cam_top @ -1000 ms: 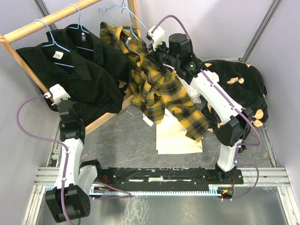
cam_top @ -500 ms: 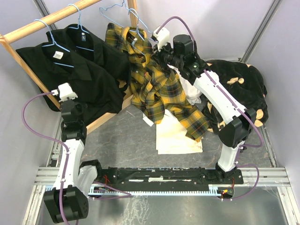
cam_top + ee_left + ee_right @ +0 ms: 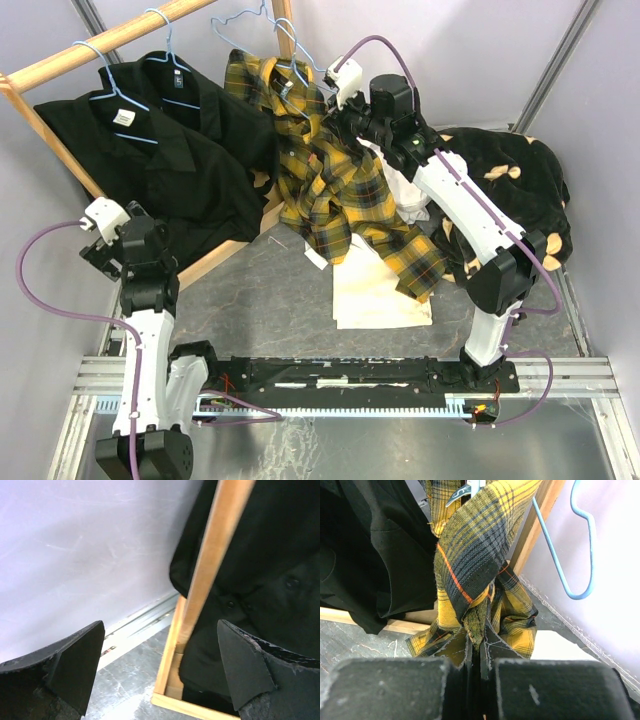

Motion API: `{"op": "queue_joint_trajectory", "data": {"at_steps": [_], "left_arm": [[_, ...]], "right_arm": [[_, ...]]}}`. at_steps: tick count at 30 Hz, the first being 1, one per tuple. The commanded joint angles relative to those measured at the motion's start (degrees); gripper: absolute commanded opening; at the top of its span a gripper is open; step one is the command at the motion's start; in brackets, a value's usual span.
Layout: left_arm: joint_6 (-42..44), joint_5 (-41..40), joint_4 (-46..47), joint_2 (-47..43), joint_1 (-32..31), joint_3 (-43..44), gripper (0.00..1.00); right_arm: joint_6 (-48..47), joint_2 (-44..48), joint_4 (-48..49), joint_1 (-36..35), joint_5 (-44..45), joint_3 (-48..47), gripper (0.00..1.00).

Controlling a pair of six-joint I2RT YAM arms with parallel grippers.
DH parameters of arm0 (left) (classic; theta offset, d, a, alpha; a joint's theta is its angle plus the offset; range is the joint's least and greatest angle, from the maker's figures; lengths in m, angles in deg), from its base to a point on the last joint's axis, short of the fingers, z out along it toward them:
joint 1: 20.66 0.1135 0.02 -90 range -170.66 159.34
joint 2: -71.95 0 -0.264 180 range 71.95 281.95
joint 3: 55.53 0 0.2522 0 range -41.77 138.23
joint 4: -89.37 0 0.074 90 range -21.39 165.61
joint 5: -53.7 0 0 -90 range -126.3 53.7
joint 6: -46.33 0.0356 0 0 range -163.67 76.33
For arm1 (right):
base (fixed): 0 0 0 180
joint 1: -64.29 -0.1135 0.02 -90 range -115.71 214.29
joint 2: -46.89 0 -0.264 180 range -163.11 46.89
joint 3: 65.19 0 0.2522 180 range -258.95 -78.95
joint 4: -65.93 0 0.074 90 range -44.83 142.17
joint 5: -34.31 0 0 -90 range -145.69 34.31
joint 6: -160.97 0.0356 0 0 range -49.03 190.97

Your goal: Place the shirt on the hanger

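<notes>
The yellow-and-black plaid shirt [image 3: 335,185] hangs from the back of the wooden rack down to the table. My right gripper [image 3: 328,103] is up at its collar end, shut on a fold of the plaid cloth [image 3: 470,570]; the right wrist view has the cloth pinched at my right gripper [image 3: 480,650]. A light-blue wire hanger [image 3: 592,555] hangs bare against the wall beside the shirt, and blue wire [image 3: 297,47] also shows above the collar. My left gripper [image 3: 103,250] is low at the left by the rack's post; the left wrist view shows it [image 3: 160,670] open and holding nothing.
Two black shirts [image 3: 170,150] hang on blue hangers from the wooden rail [image 3: 100,45]. The rack's post [image 3: 210,565] and base frame [image 3: 195,707] stand right before the left fingers. A cream-white shirt [image 3: 375,290] lies on the table, and a black-and-tan garment [image 3: 510,190] at right.
The left gripper has opened wide and swung left, away from the black shirt toward the wall. The right gripper lifted the plaid shirt toward the rail earlier and now holds still.
</notes>
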Motion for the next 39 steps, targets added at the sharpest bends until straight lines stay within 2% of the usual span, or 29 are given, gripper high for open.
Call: {"op": "queue_joint_trajectory", "data": {"at_steps": [1, 8, 12, 20, 26, 28, 31, 32, 36, 39], "left_arm": [[0.2, -9.9, 1.5, 0.5, 0.1, 0.6, 0.99], [7.6, -8.4, 17.5, 5.7, 0.9, -1.1, 1.00], [10.1, -5.0, 26.3, 9.0, 3.0, -2.5, 0.97], [11.1, -0.5, 39.7, 16.2, 5.6, -4.1, 0.78], [10.6, 1.2, 41.8, 21.2, 7.6, -3.3, 0.68], [10.1, 1.5, 41.9, 22.0, 8.0, -3.4, 0.59], [9.2, 1.9, 42.9, 21.5, 8.2, -4.7, 0.27], [9.2, 1.8, 43.3, 21.2, 8.2, -5.3, 0.21], [9.4, 2.1, 44.4, 19.5, 8.4, -6.9, 0.06], [9.4, 3.3, 43.6, 18.9, 8.4, -7.0, 0.03]], "right_arm": [[1.4, 2.8, 4.6, 0.3, -1.4, -1.1, 0.00], [1.2, 2.4, 3.3, 0.3, -1.4, -2.6, 0.00], [1.2, 2.2, 2.7, 0.3, -1.6, -3.8, 0.00], [1.4, 1.7, 2.0, 0.3, -2.0, -5.5, 0.00], [1.7, 1.4, 1.6, 0.3, -2.0, -6.4, 0.00], [1.6, 1.4, 1.5, 0.3, -2.0, -6.4, 0.00], [1.3, 1.6, 1.4, 0.3, -1.9, -6.2, 0.00], [1.2, 1.7, 1.4, 0.3, -1.8, -6.1, 0.00], [1.4, 1.5, 1.5, 0.3, -1.7, -6.3, 0.00], [1.6, 1.5, 1.5, 0.3, -1.8, -6.4, 0.00]]}}
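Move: The rack's near wooden post is my left hand's target: the stretch level with my open fingers stands about 7 cm ahead and 5 cm to the left. The front black jacket hangs just right of the post, its middle roughly 12 cm ahead and 9 cm right of my left hand; the rail's near end is some 25 cm above that stretch of post. From my right hand, holding the plaid shirt, the same stretch lies around 47 cm left, 14 cm back and 12 cm lower. With my left fingers wide open I ease back barely a centimetre, then reach forward about 8 cm and left some 5 cm to the rack's near post, rolling the hand slightly so its left side rises. My fingers straddle the post and shut on it from both sides, stopping about a third open. My right hand keeps its pinch on the plaid shirt and rises about 1.5 cm. ##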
